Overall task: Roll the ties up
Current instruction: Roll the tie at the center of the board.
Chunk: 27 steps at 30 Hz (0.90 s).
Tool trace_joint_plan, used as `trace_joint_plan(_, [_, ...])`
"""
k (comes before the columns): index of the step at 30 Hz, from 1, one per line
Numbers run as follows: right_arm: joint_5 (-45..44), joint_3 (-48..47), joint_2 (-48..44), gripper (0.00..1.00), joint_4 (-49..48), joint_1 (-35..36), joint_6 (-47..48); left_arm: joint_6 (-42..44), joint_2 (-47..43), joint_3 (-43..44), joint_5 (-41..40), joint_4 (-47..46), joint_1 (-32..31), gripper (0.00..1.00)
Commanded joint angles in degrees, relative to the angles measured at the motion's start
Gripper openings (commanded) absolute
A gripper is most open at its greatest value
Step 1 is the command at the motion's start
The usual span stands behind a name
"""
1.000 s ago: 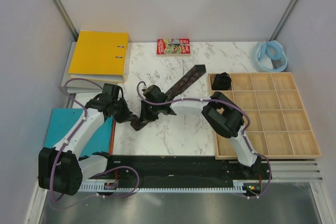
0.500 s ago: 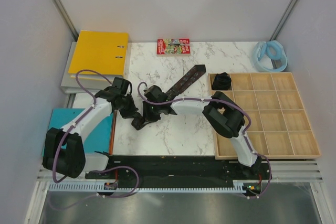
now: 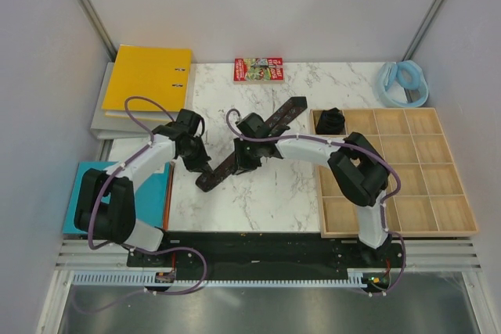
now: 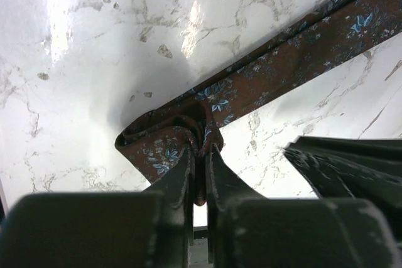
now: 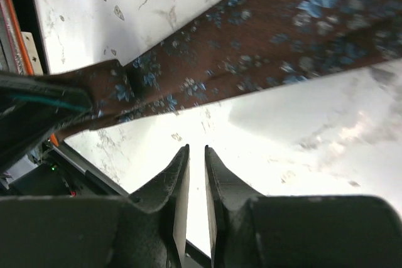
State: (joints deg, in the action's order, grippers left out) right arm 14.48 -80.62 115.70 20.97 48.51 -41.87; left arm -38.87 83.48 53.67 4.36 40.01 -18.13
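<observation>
A dark brown tie (image 3: 280, 117) with small blue flowers lies diagonally on the marble table. Its wide end points toward the tray and its narrow end is near the left arm. My left gripper (image 3: 205, 170) is shut on that narrow end, where the fabric is folded into a small loop (image 4: 169, 139) against the fingertips. My right gripper (image 3: 238, 163) hovers just beside the tie strip (image 5: 282, 36). Its jaws stand a narrow gap apart with only table showing between them (image 5: 196, 150). A second tie, coiled into a dark roll (image 3: 332, 120), sits in the tray's far-left compartment.
The wooden compartment tray (image 3: 395, 232) fills the right side. A yellow binder (image 3: 149, 84) and a teal folder (image 3: 88, 185) lie at the left. A red booklet (image 3: 257, 69) sits at the back edge and a pale blue looped band (image 3: 403, 82) at the back right.
My left arm has shifted slightly right and kept its gripper shut on the tie's narrow end. The right gripper has moved right along the strip and parted slightly, off the fabric.
</observation>
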Motion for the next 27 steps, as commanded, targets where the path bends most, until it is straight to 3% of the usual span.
trace_joint_plan(1, [-0.8,3.7,-6.1,0.23,1.1,-1.4,2.4,2.2,1.9,3.7,-1.6,-1.2,-0.9,0.14])
trace_joint_plan(6, [-1.6,6.6,-8.0,0.22,1.0,-1.9,3.2,1.8,3.7,5.1,-1.9,-1.9,-2.3,0.22])
trace_joint_plan(8, [-1.7,7.7,-8.8,0.22,0.9,-1.9,3.4,1.6,4.6,5.4,-2.2,-2.2,-2.5,0.3])
trace_joint_plan(9, [-1.7,7.9,-9.3,0.22,0.9,-1.9,3.4,1.3,4.8,5.6,-2.3,-2.3,-2.9,0.39])
trace_joint_plan(15, [-2.3,9.4,-11.2,0.22,0.8,-1.9,3.5,1.3,4.6,6.4,-3.2,-2.9,-3.9,0.59])
trace_joint_plan(18, [-2.3,9.5,-12.0,0.22,0.8,-1.9,3.2,1.3,3.9,7.1,-3.0,-2.8,-4.1,0.65])
trace_joint_plan(27, [-0.2,8.6,-15.0,0.22,-2.0,-1.7,2.1,1.3,-2.2,9.5,-3.4,-0.8,-4.5,0.72])
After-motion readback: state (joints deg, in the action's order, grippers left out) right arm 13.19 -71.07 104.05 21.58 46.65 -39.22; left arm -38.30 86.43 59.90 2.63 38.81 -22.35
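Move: My left hand still pinches the tie's turned-over end; the strip it is to lie on is about 3 cm below, 2 cm ahead and 2 cm to the right. The tie's fold is some 3 cm back and 2 cm left, and its far end roughly 19 cm ahead and 24 cm right. From my right hand, that laying spot is about 6 cm left, level fore and aft, 2 cm lower. I open my left fingers wide and let go of the turned-over tie end while easing about 4 cm forward and right along the strip, rising some 2 cm at the finish. My right hand, fingers still nearly shut, backs off to the right by about 4 cm and slightly back, away from the fold, dips midway, then lifts nearly 3 cm. ##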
